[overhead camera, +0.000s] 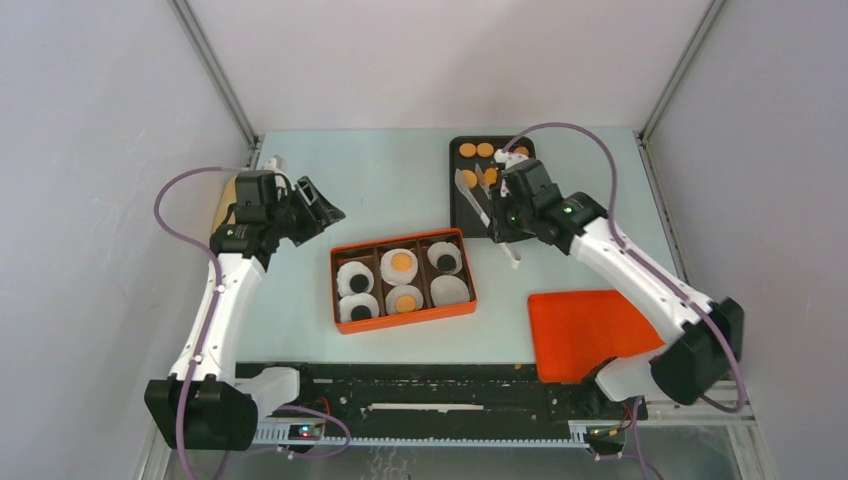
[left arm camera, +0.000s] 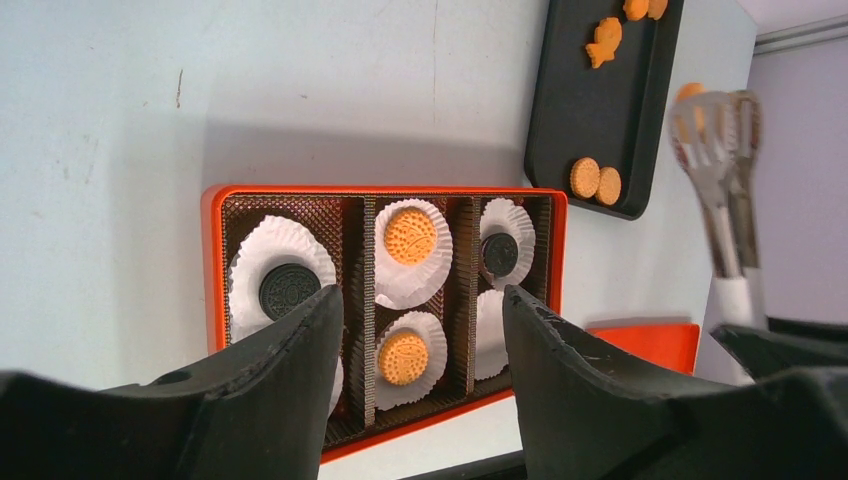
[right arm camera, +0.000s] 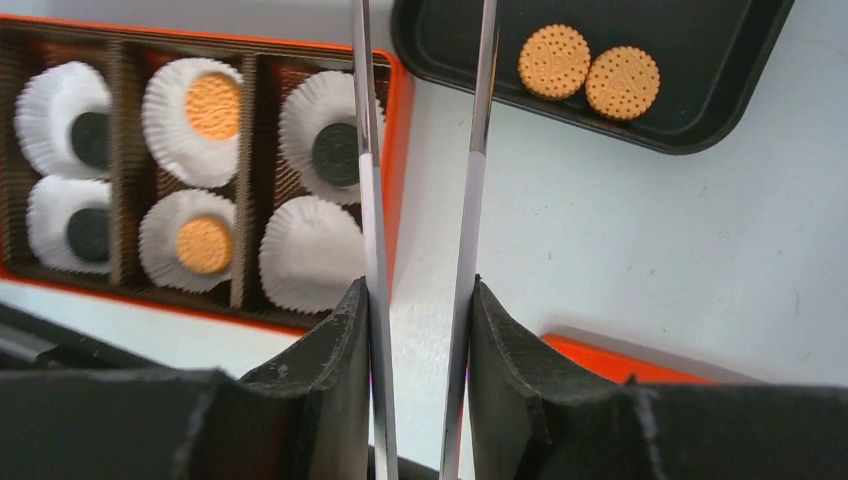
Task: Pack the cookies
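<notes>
The orange box (overhead camera: pixel 343 322) holds six white liner cups. Three hold black cookies (overhead camera: pixel 354 277) and two hold orange cookies (overhead camera: pixel 399 264). The near-right liner (right arm camera: pixel 312 255) is empty. Several orange cookies (right arm camera: pixel 554 61) lie on the black tray (overhead camera: pixel 462 215) behind the box. My right gripper (right arm camera: pixel 418 285) is shut on metal tongs (right arm camera: pixel 372 200) and sits over the tray's near part (overhead camera: pixel 503 222). An orange cookie (left arm camera: pixel 688 92) shows at the tongs' tips; I cannot tell whether it is gripped. My left gripper (left arm camera: pixel 422 300) is open and empty, left of the box (overhead camera: pixel 318 205).
The box's flat orange lid (overhead camera: pixel 585 330) lies at the near right of the table. Grey walls with metal corner posts close in the table on three sides. A black rail runs along the near edge between the arm bases.
</notes>
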Tool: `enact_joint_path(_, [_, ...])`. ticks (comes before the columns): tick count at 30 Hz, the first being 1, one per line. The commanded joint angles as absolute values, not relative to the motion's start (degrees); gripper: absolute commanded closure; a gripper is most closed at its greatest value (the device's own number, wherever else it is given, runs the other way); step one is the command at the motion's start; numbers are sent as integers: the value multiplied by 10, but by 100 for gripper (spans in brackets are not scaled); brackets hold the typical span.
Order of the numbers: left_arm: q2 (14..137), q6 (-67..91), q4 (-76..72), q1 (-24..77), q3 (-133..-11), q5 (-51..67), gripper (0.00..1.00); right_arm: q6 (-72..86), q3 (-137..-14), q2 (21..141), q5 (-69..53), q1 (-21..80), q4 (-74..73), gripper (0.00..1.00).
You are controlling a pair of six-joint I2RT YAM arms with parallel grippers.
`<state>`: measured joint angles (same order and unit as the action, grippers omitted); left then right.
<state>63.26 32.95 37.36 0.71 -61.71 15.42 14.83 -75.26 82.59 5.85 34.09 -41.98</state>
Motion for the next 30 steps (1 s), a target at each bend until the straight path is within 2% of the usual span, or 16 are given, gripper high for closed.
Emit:
enact_joint_path(1, [630,324,359,3,-618,159,36,152,-764,758,33,362,-460,97])
enact_joint_path(10, [626,328,358,3,-614,160,36,206,-684,685,19,534,-520,97])
enact_joint_path(14, [623,330,357,4,-611,164,36,254,-631,670,23,579,-511,97])
enact_joint_path(21, [615,331,359,4,-611,166,36,283,-578,646,27,599,-512,97])
enact_joint_path(30, [613,331,358,4,-611,167,36,281,-577,659,36,600,-503,96])
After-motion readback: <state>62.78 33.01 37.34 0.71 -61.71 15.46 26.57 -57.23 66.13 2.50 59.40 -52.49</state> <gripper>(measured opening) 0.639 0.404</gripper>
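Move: Below and behind the right hand, which already holds the tongs with an orange cookie in their tips, lies the empty paper cup in the box's near-right corner: about 12 cm back, 10 cm left and 17 cm down. The black cookie's cup sits some 7 cm beyond it, and the nearer orange cookie's cup about 11 cm left of it and 2 cm closer in. From the idle left hand the empty cup is roughly 12 cm back, 25 cm right and 21 cm down. Drawing the right hand back about 19 cm, away from the tray, it carries the cookie in the tongs to the empty near-right cup. The path first arches up some 4 cm and swings left, then sinks to about 5 cm below its start; the hand turns nearly 20 degrees counter-clockwise and tips down about 15, slowing to a stop with the tong tips at the cup. The fingers keep their squeeze on the tongs. ##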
